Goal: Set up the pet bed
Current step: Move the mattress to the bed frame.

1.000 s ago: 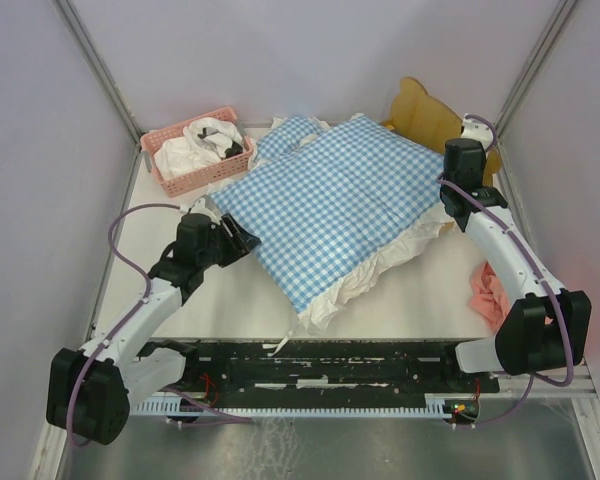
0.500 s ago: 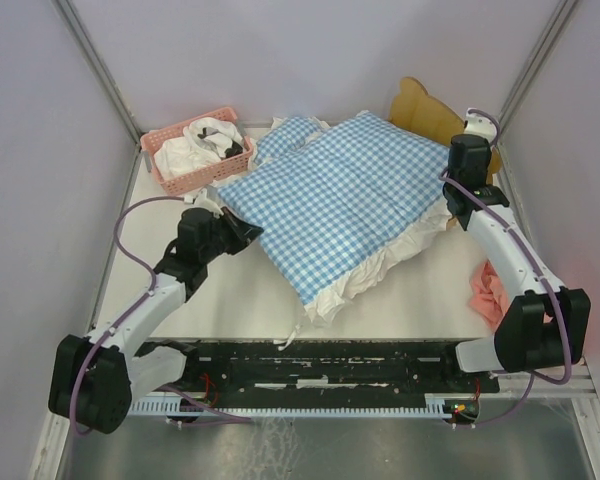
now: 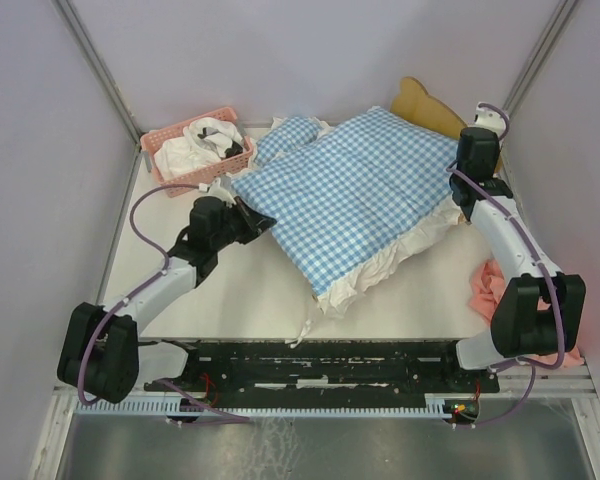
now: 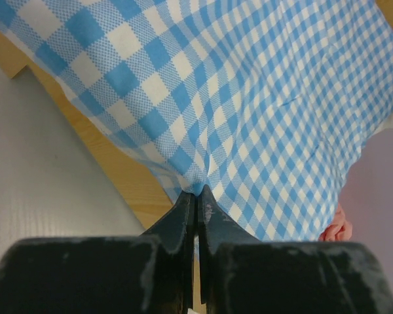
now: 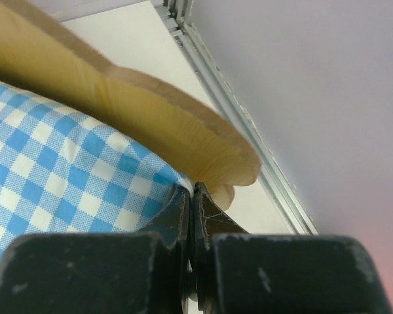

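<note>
The blue-white gingham bedding (image 3: pixel 355 190) lies spread over the pet bed (image 3: pixel 423 104), of which the wavy wooden headboard shows at the back right. My left gripper (image 3: pixel 263 222) is shut on the bedding's near left edge (image 4: pixel 249 104), the tips (image 4: pixel 198 194) pinching the cloth above a light-wood side rail (image 4: pixel 128 180). At the back right corner my right gripper (image 3: pixel 462 160) is shut on the bedding (image 5: pixel 59 170), and its tips (image 5: pixel 192 191) sit just under the headboard (image 5: pixel 150 108). The bed's base is hidden under the cloth.
A pink basket (image 3: pixel 158 150) with white and dark cloths stands at the back left. A small gingham pillow (image 3: pixel 288 135) lies behind the bedding. A pink cloth (image 3: pixel 488 290) is bunched by the right arm. Walls close off the back and both sides.
My left gripper has shut on the bedding's edge. Both arms have carried the bedding back and to the right, toward the headboard.
</note>
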Controlling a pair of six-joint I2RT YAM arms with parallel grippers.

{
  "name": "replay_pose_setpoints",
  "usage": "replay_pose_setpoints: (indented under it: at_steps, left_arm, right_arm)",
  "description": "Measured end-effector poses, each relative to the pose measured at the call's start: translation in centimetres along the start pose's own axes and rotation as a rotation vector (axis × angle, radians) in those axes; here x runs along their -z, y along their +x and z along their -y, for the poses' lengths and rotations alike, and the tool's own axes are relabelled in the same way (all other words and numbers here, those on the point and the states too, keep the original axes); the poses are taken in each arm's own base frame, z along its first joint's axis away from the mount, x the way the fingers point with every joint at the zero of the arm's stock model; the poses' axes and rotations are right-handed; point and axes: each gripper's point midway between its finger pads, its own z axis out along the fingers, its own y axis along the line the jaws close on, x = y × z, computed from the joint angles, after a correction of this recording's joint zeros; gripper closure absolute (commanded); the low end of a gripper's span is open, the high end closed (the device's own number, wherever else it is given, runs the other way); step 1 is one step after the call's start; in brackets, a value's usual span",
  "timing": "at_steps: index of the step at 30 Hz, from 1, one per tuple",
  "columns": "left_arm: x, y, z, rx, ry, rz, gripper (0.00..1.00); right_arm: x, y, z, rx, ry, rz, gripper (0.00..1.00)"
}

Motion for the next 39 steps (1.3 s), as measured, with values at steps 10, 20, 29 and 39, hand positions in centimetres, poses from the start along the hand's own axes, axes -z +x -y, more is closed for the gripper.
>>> replay_pose_setpoints:
  at_steps: [10, 20, 29, 39]
  left_arm:
    - [-2.1, -0.1, 2.5, -0.028, 0.064, -0.018, 0.93]
    - [-2.7, -0.5, 1.5, -0.022, -0.012, -0.007, 0.96]
    - [-3.3, -0.6, 0.4, -0.035, -0.063, -0.001, 0.95]
    - [-3.4, -0.4, -0.1, -0.034, -0.084, -0.007, 0.53]
  right_arm:
    - [-1.7, 0.3, 2.2, -0.029, 0.047, -0.009, 0.98]
    - [-2.2, 0.8, 1.6, -0.045, 0.006, -0.026, 0.98]
    - [-3.3, 1.6, 0.8, -0.053, -0.024, -0.054, 0.98]
    - [-4.0, 0.6, -0.5, -0.084, -0.061, -0.108, 0.50]
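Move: Both hands already pinch the checked mattress above the bed frame. From the left hand, the frame's middle lies about 22 cm right and 5 cm ahead, some 7 cm lower; the foot rail's middle is roughly 5 cm right and 4 cm back, and the small pillow 22 cm ahead and 4 cm right. From the right hand, the frame's middle is about 21 cm left, level fore and aft and some 14 cm below, with the headboard's middle 7 cm ahead and 3 cm left. Keeping their pinch on the mattress, both hands draw it about 3 cm to the right over the bed frame, the left rising slightly at first, then easing forward to about 3 cm in all and sinking towards the foot rail. The right hand, after a slow stretch, pushes its corner about 3 cm forward and down towards the foot of the headboard before rising a touch, and at the end both grippers part their fingers to somewhat under half open, loosening their hold on the cloth. ##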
